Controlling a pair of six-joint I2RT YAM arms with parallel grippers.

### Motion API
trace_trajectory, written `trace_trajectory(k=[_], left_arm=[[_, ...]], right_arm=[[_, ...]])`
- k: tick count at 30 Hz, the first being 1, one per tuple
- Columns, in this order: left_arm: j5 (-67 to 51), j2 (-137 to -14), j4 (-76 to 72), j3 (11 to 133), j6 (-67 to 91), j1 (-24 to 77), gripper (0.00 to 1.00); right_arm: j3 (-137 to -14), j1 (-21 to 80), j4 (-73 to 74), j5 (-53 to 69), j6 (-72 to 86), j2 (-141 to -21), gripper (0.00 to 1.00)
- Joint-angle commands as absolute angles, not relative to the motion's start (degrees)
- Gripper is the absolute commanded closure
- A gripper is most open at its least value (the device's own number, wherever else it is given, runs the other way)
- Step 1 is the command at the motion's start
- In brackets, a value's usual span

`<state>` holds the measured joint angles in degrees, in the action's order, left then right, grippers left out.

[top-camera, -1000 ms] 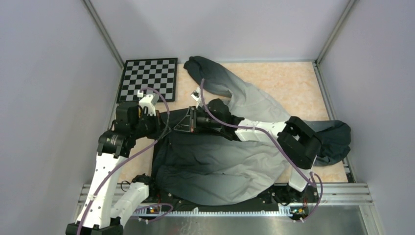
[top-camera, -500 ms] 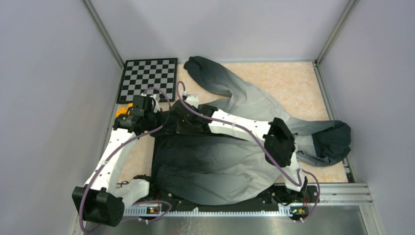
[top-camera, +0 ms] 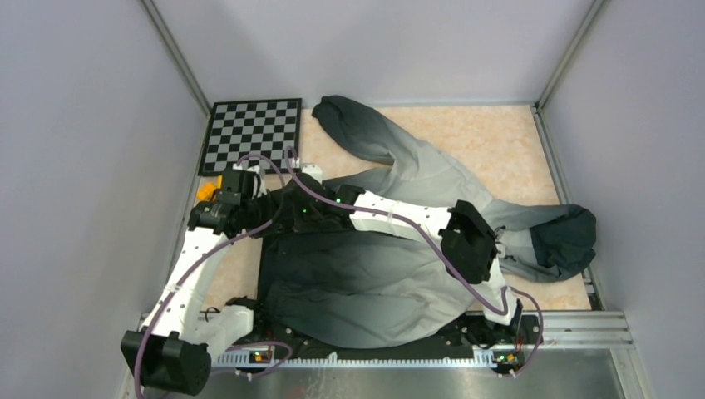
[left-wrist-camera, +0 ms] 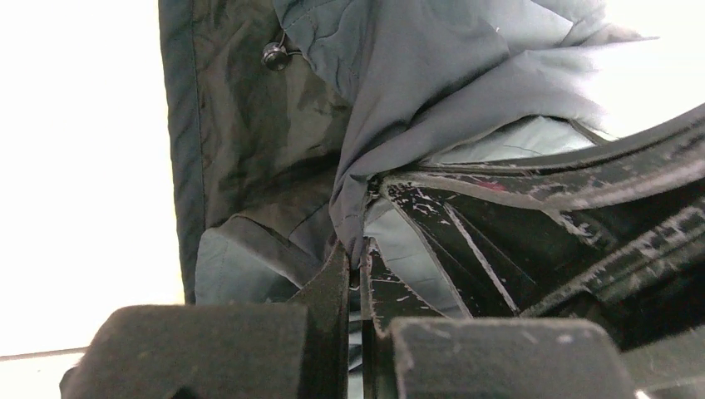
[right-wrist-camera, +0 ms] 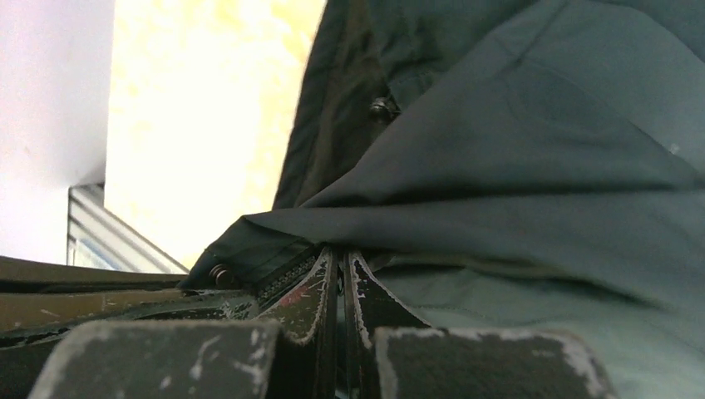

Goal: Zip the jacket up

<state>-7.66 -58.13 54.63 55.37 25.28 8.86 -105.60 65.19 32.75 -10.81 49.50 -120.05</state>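
The jacket [top-camera: 391, 274] lies spread on the table, dark charcoal on the left and fading to light grey. One sleeve [top-camera: 357, 129] reaches to the back, and the other sleeve's dark end [top-camera: 565, 237] lies at the right. My left gripper [top-camera: 264, 214] and right gripper [top-camera: 287, 218] meet at the jacket's dark upper left corner. In the left wrist view my left gripper [left-wrist-camera: 357, 253] is shut on a pinched fold of grey fabric [left-wrist-camera: 465, 75]. In the right wrist view my right gripper [right-wrist-camera: 339, 268] is shut on the jacket's edge beside the zipper teeth [right-wrist-camera: 291, 278].
A checkerboard [top-camera: 253, 133] lies at the back left. A small orange object [top-camera: 204, 191] sits beside the left wrist. Grey walls close in both sides, and a metal rail [top-camera: 416, 353] runs along the front. A snap [right-wrist-camera: 381, 106] shows on the jacket's lining.
Both grippers have moved down, lowering the jacket's dark corner with them. The left arm's elbow has moved back from the front left, and the right arm's elbow has moved left.
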Motion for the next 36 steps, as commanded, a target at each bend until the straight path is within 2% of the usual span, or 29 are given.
trace_trajectory(k=[1,3,9,14,19,22,29,36], left_arm=[[-9.66,-53.43,52.66,55.4,21.63,8.0,1.0],[-11.01,-53.33,52.54,55.37,21.06,8.0,1.0],[-12.91,-52.29,52.65,55.5,20.27,8.0,1.0],[-12.44,-51.6,53.08,54.82,20.02,8.0,1.0],[-12.35,-50.55,52.24,54.28,20.24,8.0,1.0],[-12.99,-48.65,50.98,54.45,20.75,8.0,1.0],[-10.27,-45.17,50.45,54.74,21.7,8.0,1.0],[-9.2,-44.17,50.63,55.0,22.03,8.0,1.0]], right_arm=[[-96.88,62.72,22.07,-3.12,39.78,-115.7,1.0],[-93.33,62.33,16.41,3.15,38.61,-112.95,1.0],[-90.0,60.08,12.65,11.22,41.48,-111.07,1.0],[-82.58,58.38,-2.18,21.54,47.04,-106.95,1.0],[-79.51,58.51,-16.46,29.31,53.82,-105.16,1.0],[-80.12,58.68,-20.03,31.91,56.96,-107.11,1.0],[-80.15,59.16,-22.87,32.69,56.08,-106.1,1.0],[-80.86,59.0,-12.44,27.87,54.21,-104.86,1.0]])
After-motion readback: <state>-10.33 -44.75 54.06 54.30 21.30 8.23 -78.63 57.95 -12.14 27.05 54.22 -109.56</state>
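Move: The zip's bottom end at the jacket hem is already between the shut fingers, roughly 1 cm ahead of the left hand and 1 cm below it, and about 1 cm back and 1 cm left of the right hand. The hem snap lies some 2 cm back and 3 cm left of the right hand. From the left hand, the black cord stopper is about 8 cm ahead, 3 cm left and 8 cm down; the yellow block about 8 cm ahead, 20 cm left, 13 cm down. The hem corner at the zip's bottom is lifted by both hands, fingers still shut on the cloth. The right hand backs off some 4 cm, then mostly climbs about 6 cm, its fingers swinging up some 35 degrees towards level and pointing left, with a counter-clockwise turn. Beside it the left hand eases back about 2 cm and rises 4, fingers tipping slightly forward. ##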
